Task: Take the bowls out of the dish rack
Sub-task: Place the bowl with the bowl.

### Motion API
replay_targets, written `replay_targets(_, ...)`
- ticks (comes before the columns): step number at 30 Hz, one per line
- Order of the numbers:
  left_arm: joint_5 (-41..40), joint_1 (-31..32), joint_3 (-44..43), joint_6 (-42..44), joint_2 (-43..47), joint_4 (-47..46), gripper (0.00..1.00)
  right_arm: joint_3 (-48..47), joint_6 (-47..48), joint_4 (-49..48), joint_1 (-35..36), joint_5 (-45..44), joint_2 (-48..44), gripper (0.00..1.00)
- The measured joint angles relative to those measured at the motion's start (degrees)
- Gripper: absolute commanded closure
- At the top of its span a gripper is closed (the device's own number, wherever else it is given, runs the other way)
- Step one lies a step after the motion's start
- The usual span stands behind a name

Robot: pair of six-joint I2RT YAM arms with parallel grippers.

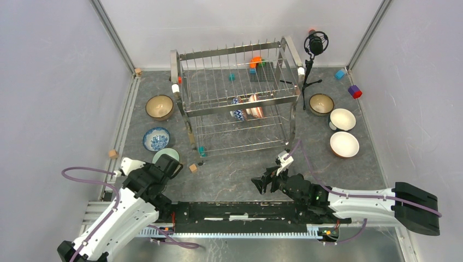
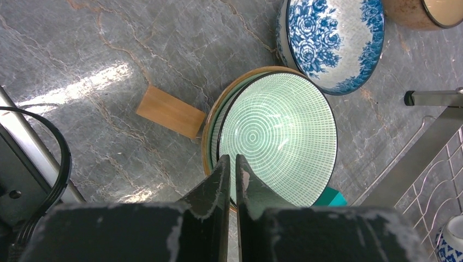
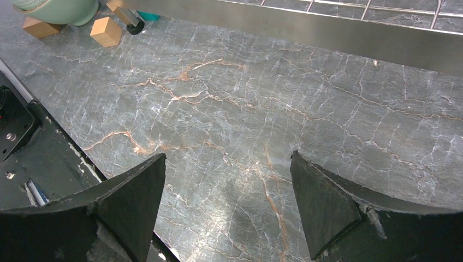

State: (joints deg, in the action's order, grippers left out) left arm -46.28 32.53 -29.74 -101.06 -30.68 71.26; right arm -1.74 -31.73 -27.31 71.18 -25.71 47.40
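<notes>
The dish rack (image 1: pixel 240 105) stands at the back centre, with a blue-and-white patterned bowl (image 1: pixel 238 109) and a red-and-white floral bowl (image 1: pixel 255 106) on edge in it. A pale green bowl (image 2: pixel 278 136) rests on the table inside an orange-rimmed one. Beside it are a blue floral bowl (image 2: pixel 333 38) and a brown bowl (image 1: pixel 160 107). My left gripper (image 2: pixel 232 158) hovers over the green bowl's near rim, shut to a thin slit with nothing in it. Right of the rack are a brown bowl (image 1: pixel 321 103) and two white bowls (image 1: pixel 343 118). My right gripper (image 3: pixel 228 161) hangs open over bare table before the rack.
A wooden block (image 2: pixel 170 113) lies left of the green bowl and a teal block (image 2: pixel 330 196) at its right. The rack's foot and frame (image 2: pixel 426 158) are close on the right. A black microphone tripod (image 1: pixel 312 54) stands at the back right, with small coloured blocks (image 1: pixel 355 91) nearby.
</notes>
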Motion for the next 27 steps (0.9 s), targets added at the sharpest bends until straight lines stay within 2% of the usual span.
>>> replay_targets(4, 0.0, 0.0, 0.1, 0.0, 0.1, -0.2, 0.8, 0.1, 0.0, 0.0, 0.0, 0.0, -0.2, 0.11)
replay_targets(10, -0.1, 0.0, -3.2, 2.4, 2.6, 1.0, 0.51, 0.1, 0.1, 1.0, 0.0, 0.0, -1.9, 0.1)
replay_targets(14, -0.5, 0.0, -9.1, 8.0, 4.0, 0.9, 0.31, -0.7, 0.9, 4.0, 0.0, -0.1, -3.6, 0.09)
replay_targets(19, 0.2, 0.0, -13.1, 21.3, 4.7, -4.2, 0.07, -4.4, 3.5, 7.4, 0.0, -1.5, -4.2, 0.07)
replay_targets(22, 2.8, 0.0, -12.9, 30.1, 5.7, -9.3, 0.01, -9.4, 5.9, 10.8, 0.0, -4.3, -2.1, 0.06)
replay_targets(27, 8.5, 0.0, -11.5, 43.2, 8.7, -19.1, 0.0, -19.4, 10.0, 15.6, 0.0, -11.1, 5.0, 0.07)
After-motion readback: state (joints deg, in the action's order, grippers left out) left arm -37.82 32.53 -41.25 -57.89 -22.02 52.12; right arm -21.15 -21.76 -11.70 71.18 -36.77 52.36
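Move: The blue zigzag bowl, lying in the rack's bottom tray, is about 30 cm ahead of my left hand and 29 cm to its right, roughly at its height. The stacked green bowls' middle is some 6 cm ahead, 2 cm right and just below; the blue-flower bowl is 17 cm ahead, 3 cm left and slightly lower. My right hand has the striped bowl about 34 cm straight ahead, slightly above, with the zigzag bowl 7 cm left of it and 3 cm nearer. I lift my nearly shut left fingers off the near rim of the top green bowl, rising about 11 cm, then also drawing right and forward towards the rack. Meanwhile I spread them wide, swing the hand some 30 degrees clockwise and tip the fingers up. My right hand, already open, follows late, up and forward towards the rack's bowls, its fingers tipping up slightly. ##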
